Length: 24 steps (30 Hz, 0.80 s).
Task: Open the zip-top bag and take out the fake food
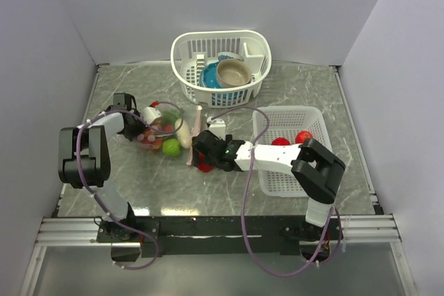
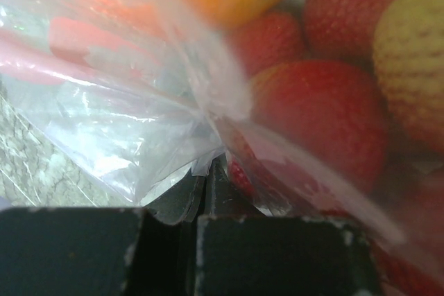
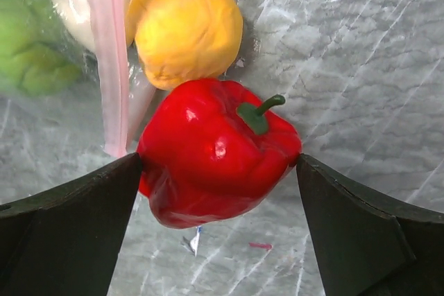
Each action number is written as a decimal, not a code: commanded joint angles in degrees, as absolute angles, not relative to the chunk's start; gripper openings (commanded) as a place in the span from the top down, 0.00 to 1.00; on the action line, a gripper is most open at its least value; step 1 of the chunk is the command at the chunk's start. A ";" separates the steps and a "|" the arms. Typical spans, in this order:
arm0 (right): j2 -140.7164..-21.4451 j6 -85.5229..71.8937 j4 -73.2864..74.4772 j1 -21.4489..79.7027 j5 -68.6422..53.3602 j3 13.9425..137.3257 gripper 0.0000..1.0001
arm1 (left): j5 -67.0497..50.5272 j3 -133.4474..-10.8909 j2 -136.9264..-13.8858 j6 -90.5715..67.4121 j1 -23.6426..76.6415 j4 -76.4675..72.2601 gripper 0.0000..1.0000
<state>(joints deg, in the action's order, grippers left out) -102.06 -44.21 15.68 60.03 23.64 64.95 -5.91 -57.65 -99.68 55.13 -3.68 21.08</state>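
Observation:
The clear zip-top bag (image 1: 161, 129) lies left of centre, with red, orange and green fake food (image 1: 171, 147) inside it. My left gripper (image 1: 142, 124) is shut on a fold of the bag's plastic (image 2: 139, 123), with red fruits (image 2: 319, 109) pressed close behind the film. The bag's pink zip strip (image 3: 111, 53) points toward my right gripper (image 3: 219, 161). That gripper stands open, its fingers on either side of a red bell pepper (image 3: 215, 150) lying on the table outside the bag. An orange fruit (image 3: 186, 29) rests just beyond the pepper at the bag's mouth.
A white mesh basket (image 1: 316, 123) on the right, under my right arm, holds two red pieces (image 1: 303, 136). Another white basket (image 1: 187, 53) at the back holds a blue bowl and a tan bowl (image 1: 232, 72). Walls enclose the marble table.

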 commanded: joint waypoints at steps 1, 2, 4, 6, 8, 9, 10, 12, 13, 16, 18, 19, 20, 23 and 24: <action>-106.33 -47.55 16.87 60.12 24.35 66.88 0.00 | -8.79 -55.37 -99.06 55.72 -3.34 25.58 0.98; -107.04 -47.46 17.05 60.12 23.82 67.06 0.00 | -8.79 -55.20 -98.88 55.81 -3.34 25.66 0.98; -108.10 -47.72 16.70 60.12 23.12 66.71 0.00 | -8.53 -55.02 -98.53 55.99 -3.25 25.40 0.98; -108.37 -47.64 15.03 60.03 21.98 65.40 0.00 | -8.53 -55.02 -98.44 55.99 -3.17 25.57 0.98; -109.24 -47.29 14.76 60.03 21.62 65.21 0.00 | -8.61 -55.11 -98.44 55.99 -3.25 25.58 0.98; -110.29 -46.94 14.68 60.03 21.27 65.39 0.00 | -8.61 -55.11 -98.52 55.99 -3.25 25.58 0.98; -110.82 -46.85 14.85 59.94 21.18 65.39 0.00 | -8.53 -55.11 -98.53 56.07 -3.34 25.58 0.98; -110.92 -46.41 14.77 60.12 21.09 64.87 0.00 | -8.61 -55.28 -98.53 56.16 -3.25 25.75 0.99; -110.57 -46.15 13.37 60.03 21.09 64.25 0.00 | -8.53 -55.11 -98.44 56.08 -3.25 25.75 0.98; -107.94 -44.39 11.00 60.12 21.97 62.05 0.03 | -8.35 -54.67 -98.26 56.34 -3.25 25.49 0.98; -106.79 -42.02 10.99 60.12 22.93 62.22 0.15 | -8.35 -54.67 -98.44 56.25 -3.34 25.58 0.98; -106.61 -41.23 11.33 60.12 23.98 62.57 0.20 | -8.26 -54.49 -98.44 56.08 -3.25 25.23 0.98; -106.44 -40.00 11.69 60.12 24.52 63.27 0.31 | -8.17 -54.41 -98.61 55.99 -3.25 25.22 0.99; -105.03 -37.80 13.09 60.03 26.80 63.90 0.61 | -7.82 -54.05 -98.35 56.25 -3.34 25.14 0.99; -103.72 -37.36 13.36 60.12 27.50 63.90 0.67 | -7.74 -54.05 -98.26 56.42 -3.25 25.05 0.99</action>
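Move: The red pepper lies just under the right hand, between its wide-open fingertips: its middle is about 3 cm below and 1 cm ahead and to the left. The orange sits some 8 cm ahead and 3 cm to the left of this hand, and the near end of the zip strip about 5 cm to the left and 1 cm back, both low on the table. From the left hand, the pepper is about 22 cm to the right and 11 cm back, at much its height. The right hand sinks about 3.5 cm over the red pepper, easing some 1.5 cm to the left on the way down and drifting back to the right as it finishes, with the wrist nearly steady. Once low, it stays there and draws its wide-open fingers in by roughly two fifths until they pinch the pepper from both sides, just short of the orange and beside the zip strip, while the left hand stays shut on the bag. ##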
